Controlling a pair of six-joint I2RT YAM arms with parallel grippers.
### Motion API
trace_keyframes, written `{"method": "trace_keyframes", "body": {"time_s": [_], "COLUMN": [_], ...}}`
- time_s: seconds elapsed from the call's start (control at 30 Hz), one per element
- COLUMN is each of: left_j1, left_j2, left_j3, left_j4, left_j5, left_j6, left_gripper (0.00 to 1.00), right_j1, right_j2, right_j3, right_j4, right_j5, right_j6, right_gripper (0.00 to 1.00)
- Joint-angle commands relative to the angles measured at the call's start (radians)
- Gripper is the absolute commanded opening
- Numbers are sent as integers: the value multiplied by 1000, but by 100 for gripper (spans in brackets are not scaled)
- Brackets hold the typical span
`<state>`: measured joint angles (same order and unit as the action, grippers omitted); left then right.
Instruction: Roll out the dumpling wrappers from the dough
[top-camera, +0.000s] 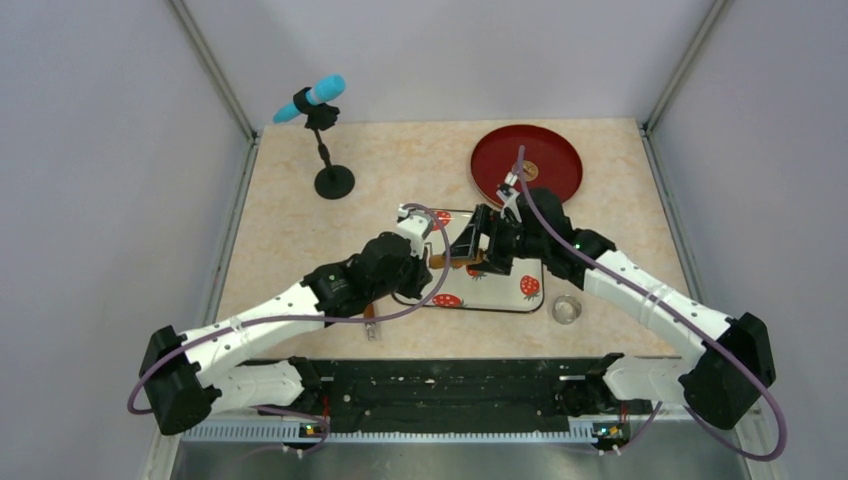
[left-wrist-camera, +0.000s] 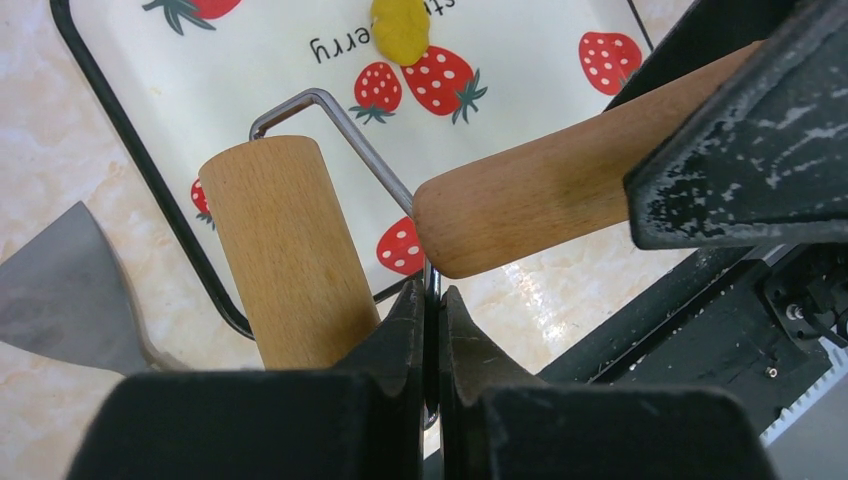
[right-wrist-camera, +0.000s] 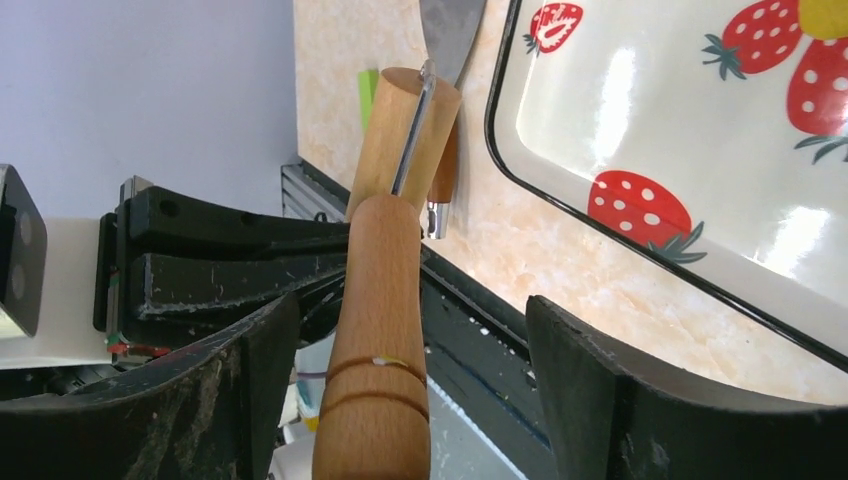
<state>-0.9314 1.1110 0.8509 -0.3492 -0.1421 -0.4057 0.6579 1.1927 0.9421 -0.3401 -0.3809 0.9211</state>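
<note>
The dough (left-wrist-camera: 400, 28) is a small bright yellow lump on the strawberry-print tray (left-wrist-camera: 150, 60); its edge also shows in the right wrist view (right-wrist-camera: 825, 15). A tan wooden roller (left-wrist-camera: 285, 250) hangs high above the tray's left part. My left gripper (left-wrist-camera: 430, 310) is shut on the roller's thin metal wire frame (left-wrist-camera: 360, 140). My right gripper (right-wrist-camera: 405, 320) is open, its fingers (right-wrist-camera: 620, 400) straddling the roller's wooden handle (right-wrist-camera: 375, 330) with a gap on each side. From above, both grippers (top-camera: 440, 255) (top-camera: 480, 245) meet over the tray (top-camera: 490, 295) and hide the dough. No dumpling wrappers are in view.
A red round plate (top-camera: 527, 165) lies at the back right. A small metal ring (top-camera: 566, 309) sits right of the tray. A scraper (left-wrist-camera: 60, 290) with a metal blade lies left of the tray near the front edge. A microphone stand (top-camera: 325, 130) is at the back left.
</note>
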Motion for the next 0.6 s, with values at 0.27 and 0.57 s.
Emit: {"method": "trace_keyframes", "body": {"time_s": [0.27,0.57], "left_j1": [-15,-26], "left_j2": [-13,3], "left_j3": [45,44], "left_j4": [16,12], "left_j5": [-72,-83], "left_j6": [27,34], "left_gripper": [0,0], "right_j1": [6,31], "right_j2": [67,112], "right_j3": [21,28], "right_j4": [106,125], "right_j5": [-108,-124], "right_j6": [56,69], "right_gripper": [66,59]}}
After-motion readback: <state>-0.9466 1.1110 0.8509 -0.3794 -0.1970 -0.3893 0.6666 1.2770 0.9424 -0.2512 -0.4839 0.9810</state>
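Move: Between the right hand's open fingers runs the wooden roller handle, its middle about 3 cm to the left, 1 cm ahead and 1 cm lower. The yellow dough is some 10 cm ahead of this hand and 2 cm to its right, 17 cm down; the metal spatula lies roughly 20 cm to its left, 2 cm ahead, equally low. The left hand, already gripping the roller's wire, has the handle's middle about 7 cm to its right, 1 cm ahead and 3 cm higher. Sliding left about 2 cm along the roller handle, the right hand brings its fingers farther over the wood towards the wire, closing them partway while tipping about 5 degrees more downward; the handle stays between them, not yet pinched. The left hand keeps its shut grip on the wire and drifts about 1 cm left. ##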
